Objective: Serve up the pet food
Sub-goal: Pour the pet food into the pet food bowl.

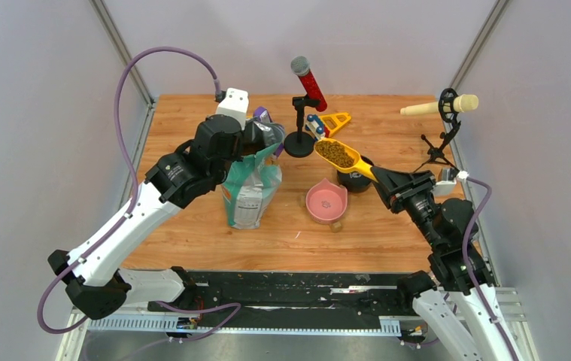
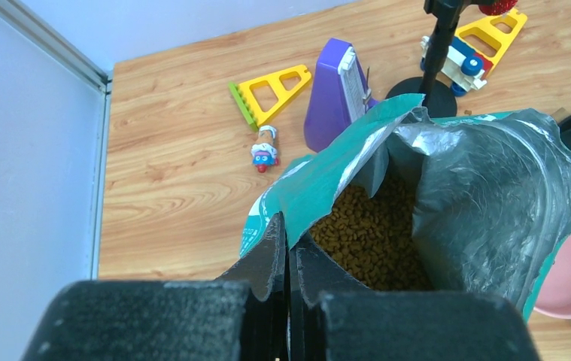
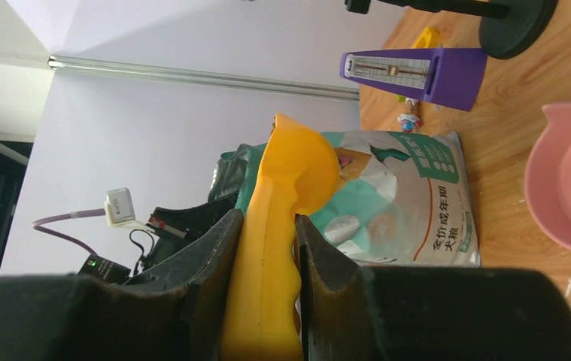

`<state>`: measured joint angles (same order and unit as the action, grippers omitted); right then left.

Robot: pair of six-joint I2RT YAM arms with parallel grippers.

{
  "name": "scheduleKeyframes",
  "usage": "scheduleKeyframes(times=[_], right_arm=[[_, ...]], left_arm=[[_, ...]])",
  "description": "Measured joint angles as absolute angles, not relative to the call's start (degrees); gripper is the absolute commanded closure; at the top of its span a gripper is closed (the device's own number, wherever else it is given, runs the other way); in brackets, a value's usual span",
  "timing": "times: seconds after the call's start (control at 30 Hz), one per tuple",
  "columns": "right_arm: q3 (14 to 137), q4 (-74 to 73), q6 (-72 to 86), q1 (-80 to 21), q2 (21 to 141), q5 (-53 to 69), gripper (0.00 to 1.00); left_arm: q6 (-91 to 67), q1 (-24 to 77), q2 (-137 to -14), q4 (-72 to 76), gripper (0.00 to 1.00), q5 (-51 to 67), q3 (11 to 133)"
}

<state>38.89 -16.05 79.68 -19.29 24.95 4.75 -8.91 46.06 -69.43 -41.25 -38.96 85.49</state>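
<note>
A teal bag (image 1: 250, 192) with a white label stands open left of centre. My left gripper (image 2: 291, 244) is shut on the bag's near rim (image 2: 320, 188), and brown pet food (image 2: 372, 233) fills the bag below it. My right gripper (image 3: 267, 226) is shut on the handle of a yellow scoop (image 1: 346, 158). The scoop's bowl carries pet food (image 1: 334, 153) and hangs in the air behind and slightly right of the pink bowl (image 1: 326, 201). The pink bowl sits on the table to the right of the bag, with no food visible in it.
A red-handled microphone on a black stand (image 1: 302, 113) rises behind the scoop. A black container (image 1: 356, 180) sits under the scoop handle. A purple metronome (image 2: 335, 94), yellow toy triangles (image 2: 271, 90) and a small figure (image 2: 265, 154) lie behind the bag. A beige microphone on a tripod (image 1: 440, 107) stands far right.
</note>
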Motion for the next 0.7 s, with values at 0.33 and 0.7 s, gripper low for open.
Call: scheduleKeyframes(times=[0.33,0.7], right_arm=[[33.39,-20.84,81.41,-19.29,18.65,3.42,1.00],[28.88,-29.39,82.13,-19.29,14.96,1.85,1.00]], left_arm=[[-9.56,46.09,-69.45,-37.50,1.00,-38.81,83.46],[-10.39,46.09,-68.88,-35.90,1.00,-37.50,82.11]])
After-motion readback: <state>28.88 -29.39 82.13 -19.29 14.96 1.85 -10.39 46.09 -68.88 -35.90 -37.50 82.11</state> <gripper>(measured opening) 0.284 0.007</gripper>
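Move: The right hand holds the loaded yellow scoop. The pink pet food bowl lies about 9 cm ahead of this hand, 6 cm to its left and some 29 cm below. The black bowl is roughly 16 cm ahead and 3 cm to the right, about as low. The food bag stands around 11 cm ahead and 26 cm left, its middle 18 cm below. From the left hand, the pink bowl is about 3 cm ahead, 19 cm right and 32 cm below. Still gripping the scoop's handle, the right hand brings the full scoop down towards the pink bowl, sinking about 10 cm at a quickening pace with only a slight drift back and right, while the wrist tips the scoop's front down by some 15 degrees. The left hand keeps its pinch on the bag's rim, easing about 1 cm to the right. ##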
